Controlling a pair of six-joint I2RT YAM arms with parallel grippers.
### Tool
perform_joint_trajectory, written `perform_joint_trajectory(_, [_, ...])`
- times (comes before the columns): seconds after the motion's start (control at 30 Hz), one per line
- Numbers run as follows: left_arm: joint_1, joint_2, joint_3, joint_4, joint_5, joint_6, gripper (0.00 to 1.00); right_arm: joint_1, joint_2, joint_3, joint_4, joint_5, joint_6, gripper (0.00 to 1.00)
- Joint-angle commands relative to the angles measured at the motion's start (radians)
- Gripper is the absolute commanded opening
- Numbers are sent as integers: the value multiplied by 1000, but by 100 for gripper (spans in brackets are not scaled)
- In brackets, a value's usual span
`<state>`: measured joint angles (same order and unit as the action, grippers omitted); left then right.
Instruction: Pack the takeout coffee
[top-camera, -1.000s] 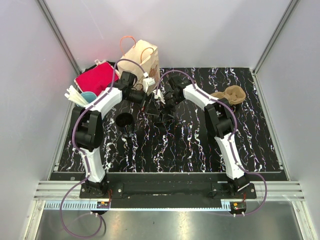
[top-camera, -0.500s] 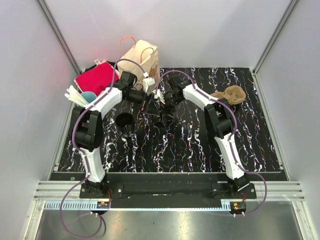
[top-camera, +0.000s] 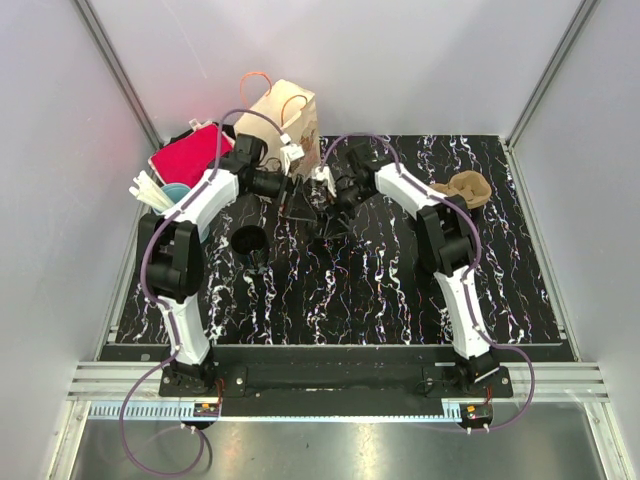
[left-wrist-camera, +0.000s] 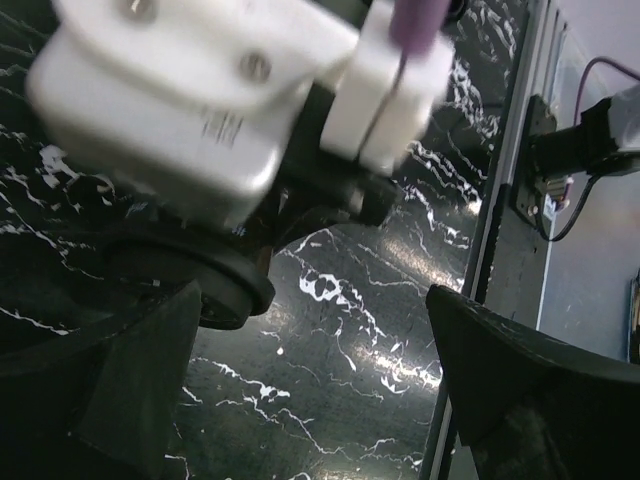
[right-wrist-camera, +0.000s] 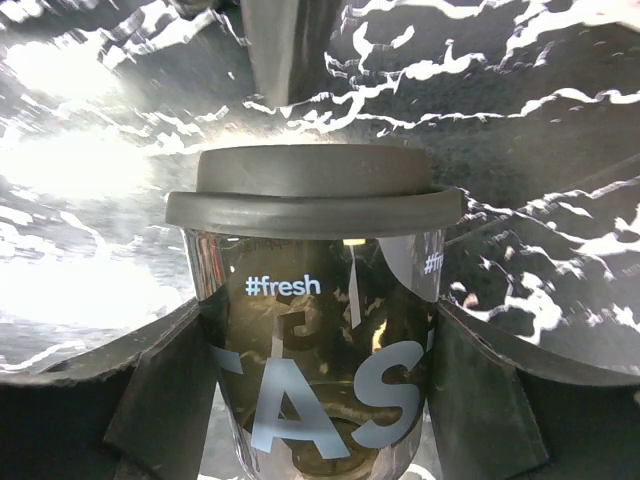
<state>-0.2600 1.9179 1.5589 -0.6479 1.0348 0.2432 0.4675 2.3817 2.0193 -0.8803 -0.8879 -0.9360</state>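
Observation:
A clear takeout coffee cup (right-wrist-camera: 318, 330) with a dark lid and pale lettering stands between my right gripper's (right-wrist-camera: 315, 385) fingers, which press on both of its sides. In the top view that right gripper (top-camera: 326, 200) is just in front of the brown paper bag (top-camera: 286, 118) at the back of the table; the cup itself is too dark to make out there. My left gripper (left-wrist-camera: 320, 400) is open over bare marbled table, with the right wrist's white housing (left-wrist-camera: 190, 110) close ahead. From above, the left gripper (top-camera: 291, 204) sits beside the right one.
A black round cup (top-camera: 248, 240) stands on the table left of the grippers. A red cloth-like thing (top-camera: 190, 156) and a blue cup with white sticks (top-camera: 172, 194) lie at the back left. A brown cardboard carrier (top-camera: 464, 188) sits at the right.
The right jaws have narrowed onto the cup. Both wrists have shifted slightly toward the back of the table, nearer the paper bag.

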Motion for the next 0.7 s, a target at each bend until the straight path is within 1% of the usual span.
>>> perform_joint_trajectory(0.0, [34, -92, 93, 31, 102, -37, 99, -52, -130, 19, -5, -152, 88, 74])
perform_joint_trajectory(0.13, [47, -123, 112, 65, 158, -87, 99, -93, -193, -45, -2, -246, 106, 74])
perform_joint_trajectory(0.27, [48, -132, 84, 128, 194, -145, 99, -157, -284, -123, -17, -386, 108, 74])
perform_joint_trajectory(0.3, [48, -129, 69, 164, 199, -177, 99, -168, -300, -142, -22, -408, 98, 73])
perform_joint_trajectory(0.37, [45, -123, 50, 214, 211, -220, 99, -185, -357, -194, -55, -462, 56, 74])
perform_joint_trajectory(0.4, [45, -114, 32, 276, 212, -279, 99, -196, -375, -209, -80, -471, 27, 74])
perform_joint_trajectory(0.43, [45, -108, 24, 310, 218, -309, 99, -198, -395, -232, -109, -477, -56, 74])
perform_joint_trajectory(0.47, [44, -102, 23, 353, 220, -332, 99, -199, -433, -243, -176, -482, -99, 75])
perform_joint_trajectory(0.53, [33, -82, 38, 367, 220, -366, 99, -199, -469, -283, -216, -485, -167, 75])
perform_joint_trajectory(0.67, [4, -76, 66, 373, 206, -372, 99, -199, -542, -333, -226, -497, -182, 75])
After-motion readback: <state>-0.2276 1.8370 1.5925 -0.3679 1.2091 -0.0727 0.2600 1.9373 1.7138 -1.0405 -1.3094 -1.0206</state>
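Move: About 30 cm to the right and 6 cm farther out from the right hand, which already holds the lidded coffee cup, lies the pulp cup tray. Nearer the base stand two ribbed black cups, both 7 cm back, one some 27 cm right and one 16 cm left. The paper bag is roughly 15 cm ahead, 10 cm left. From the open left hand the tray is about 28 cm right and 9 cm ahead, well below. Lifting the gripped coffee cup about 15 cm, the right hand first goes mostly straight up, then swings to its right and back by 6 to 8 cm, away from the left hand, its left-pointing fingers tipping up some 20 degrees. The left hand, open and empty, also rises about 9 cm, its fingertips tilting up a little. ##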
